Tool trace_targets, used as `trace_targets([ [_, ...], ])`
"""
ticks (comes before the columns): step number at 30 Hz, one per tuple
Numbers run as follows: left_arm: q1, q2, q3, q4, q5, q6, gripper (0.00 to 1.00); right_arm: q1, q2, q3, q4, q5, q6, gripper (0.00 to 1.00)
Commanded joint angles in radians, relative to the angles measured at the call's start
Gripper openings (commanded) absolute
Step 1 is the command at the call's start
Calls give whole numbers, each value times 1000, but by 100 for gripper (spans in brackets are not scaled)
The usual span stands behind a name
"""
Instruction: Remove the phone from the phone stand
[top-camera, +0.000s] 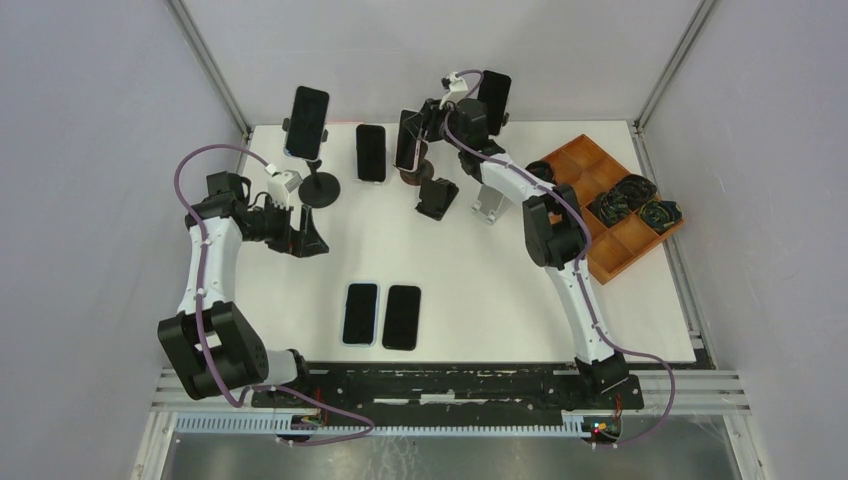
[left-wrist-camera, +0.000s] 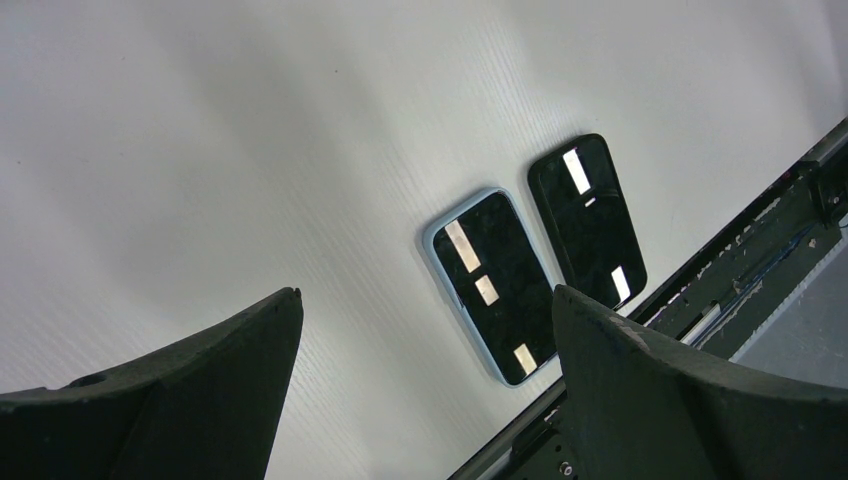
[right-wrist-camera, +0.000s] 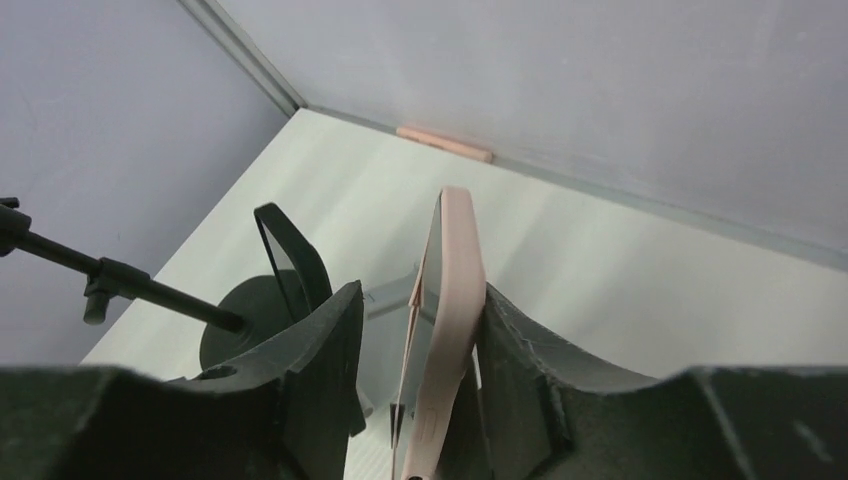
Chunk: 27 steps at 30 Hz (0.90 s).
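A phone in a pink case (top-camera: 406, 143) stands upright at the back of the table, above a dark phone stand (top-camera: 412, 176). Whether it still rests in the stand is hidden. My right gripper (top-camera: 413, 127) straddles it from the side. In the right wrist view the pink-cased phone (right-wrist-camera: 455, 260) sits between the fingers of the right gripper (right-wrist-camera: 422, 290). The right finger (right-wrist-camera: 520, 340) touches the case, and a gap shows between the left finger (right-wrist-camera: 330, 340) and the screen. My left gripper (top-camera: 310, 240) hovers over the left of the table, and in its own wrist view the left gripper (left-wrist-camera: 428, 291) is wide open and holds nothing.
A black phone (top-camera: 307, 122) sits on a round-based stand (top-camera: 320, 190), and another phone (top-camera: 493, 100) sits on a stand behind the right arm. One phone (top-camera: 371, 152) stands propped up at the back. Two phones (top-camera: 361, 313) (top-camera: 401, 317) lie near the front. Two bare stands (top-camera: 437, 197) (top-camera: 490, 205) and a wooden tray (top-camera: 605, 255) are to the right.
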Motion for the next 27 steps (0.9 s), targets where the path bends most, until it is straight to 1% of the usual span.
trace_targets([
  [1,-1,-6,1,15,21,46,100,-9,-5,60,77,6,11,47],
  [5,-1,-3,3,16,24,42,100,-11,-7,48,71,-1,11,41],
  [10,-1,-13,5,16,22,41,100,-12,5,45,60,1,17,42],
  [13,-1,-15,6,15,22,41,100,-15,20,42,58,-4,30,37],
  [14,-1,-14,6,14,21,41,100,-15,23,43,58,-9,32,33],
  [16,0,-11,8,15,21,42,100,-14,23,42,57,-14,32,23],
  [19,-1,-8,7,15,21,41,100,-15,3,42,58,-23,35,4],
  [20,-1,-8,7,16,21,42,100,-15,-16,36,62,-28,35,0],
  [27,0,-19,12,15,29,22,100,-8,-177,-28,130,-83,56,0],
])
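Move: The right hand's fingers straddle the upper right edge of the pink-edged phone on its phone stand; the phone's middle is about 3 cm left of this hand, 2 cm back and 4 cm lower. The black phone sits some 10 cm left and 5 cm back, 7 cm lower; the tall-stand phone is about 15 cm right, 4 cm farther out. The empty black stand lies 14 cm back, 5 cm right, 13 cm below. From the left hand, the pink-edged phone is roughly 20 cm ahead and 19 cm right, 3 cm lower. The right hand finishes its approach with a short lift of about 1.5 cm, easing slightly forward and to its right, to bring the fingertips up along the right side edge of the pink-edged phone. It then all but stays in place, fingers pointing forward-left and the wrist turning hardly at all, while the half-open fingers close until nearly shut and pinch that edge between front and back. ##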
